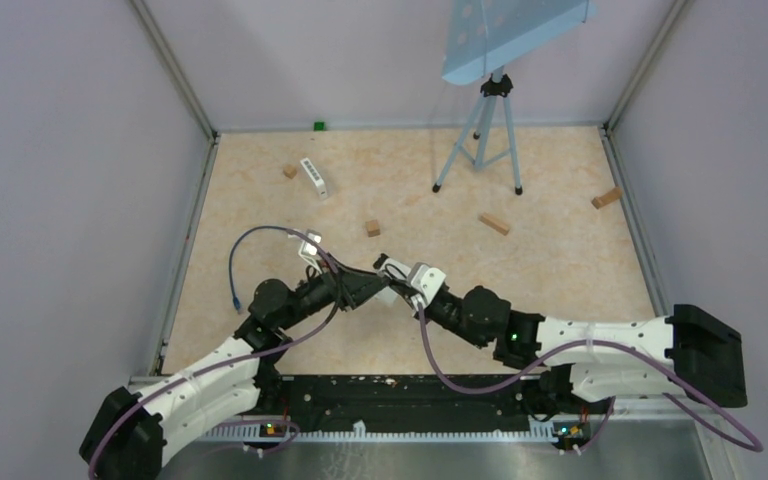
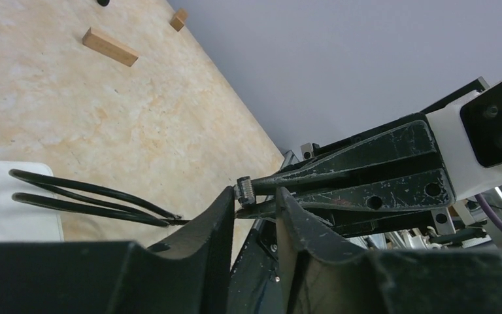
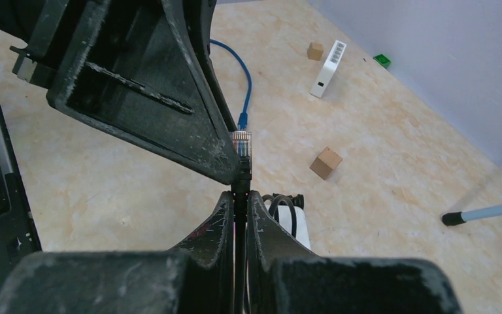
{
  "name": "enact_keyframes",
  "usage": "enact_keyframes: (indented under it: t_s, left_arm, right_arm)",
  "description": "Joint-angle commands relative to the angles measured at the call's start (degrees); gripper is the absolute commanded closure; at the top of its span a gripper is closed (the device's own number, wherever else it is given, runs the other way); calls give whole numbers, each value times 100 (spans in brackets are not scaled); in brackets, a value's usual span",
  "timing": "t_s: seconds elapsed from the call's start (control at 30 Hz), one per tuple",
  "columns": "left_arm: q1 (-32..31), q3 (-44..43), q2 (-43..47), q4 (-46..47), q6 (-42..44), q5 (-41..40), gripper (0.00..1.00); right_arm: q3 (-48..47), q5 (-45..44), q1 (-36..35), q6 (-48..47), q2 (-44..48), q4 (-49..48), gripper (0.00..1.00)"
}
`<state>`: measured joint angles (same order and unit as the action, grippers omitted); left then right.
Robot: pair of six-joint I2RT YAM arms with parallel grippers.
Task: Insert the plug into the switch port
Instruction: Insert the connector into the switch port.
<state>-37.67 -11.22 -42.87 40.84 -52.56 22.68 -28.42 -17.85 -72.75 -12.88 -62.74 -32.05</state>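
Note:
The white switch (image 1: 313, 178) lies at the back left of the table, also in the right wrist view (image 3: 327, 69), far from both grippers. My right gripper (image 3: 240, 195) is shut on the black cable just behind the clear plug (image 3: 240, 142), which sticks out past its tips. In mid-table the two grippers meet: left gripper (image 1: 380, 290), right gripper (image 1: 396, 277). In the left wrist view the plug (image 2: 245, 190) sits between my left gripper's (image 2: 256, 196) fingers. One finger is against it. A gap remains on the other side.
A blue cable (image 1: 235, 265) loops left of the arms. A white box (image 1: 310, 245) with a black coiled lead lies near the grippers. Wooden blocks (image 1: 373, 228) are scattered about, and a tripod (image 1: 480, 140) stands at the back. Walls close in the table.

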Motion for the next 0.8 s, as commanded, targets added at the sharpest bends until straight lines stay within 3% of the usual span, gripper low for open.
enact_keyframes:
  t_s: [0.0,0.1,0.13,0.23,0.47,0.63,0.77]
  left_arm:
    - [-97,26,-71,508,47,73,71]
    - [-127,24,-65,453,75,14,98]
    - [-129,24,-53,398,78,-19,100]
    - [-138,4,44,133,85,-193,100]
    - [-144,2,243,-66,67,-324,100]
    - [-145,10,260,-67,-28,-323,100]
    - [-144,22,275,-80,-80,-350,100]
  right_arm:
    - [-338,225,-57,32,-124,-226,100]
    - [-341,240,-61,-4,-130,-173,100]
    - [-339,219,-61,-18,-136,-151,100]
    - [-284,109,-61,-116,-140,-180,100]
    - [-36,-117,-62,-354,-257,-738,74]
    - [-70,-170,-60,-465,-459,-850,71]
    - [-140,-131,-56,-572,-624,-820,76]
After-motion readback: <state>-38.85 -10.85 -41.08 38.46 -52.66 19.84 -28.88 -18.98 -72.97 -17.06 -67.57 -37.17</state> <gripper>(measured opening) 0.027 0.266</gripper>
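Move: The plug, still held at its cable end by the right gripper, stands between the left gripper's half-open fingertips, about 1 cm ahead and 1 cm right of the left hand point; from the right hand point it is roughly 1 cm ahead, 1 cm left and 1 cm up. Some 18 cm below the left hand lies the switch, about 2 cm back and level sideways; down there too, the black clip is some 3 cm ahead and 1 cm left, the small wood block about 11 cm ahead and 4 cm left. Sink the left gripper just under 1 cm and shut its half-open fingers on the rear of the plug, then ease it up half a centimetre, keeping the pinch. Hold the right gripper's grip until the left has closed, then open its fingers about a quarter to free the cable end, letting that hand drift about 1 cm left and nearly as far forward. ##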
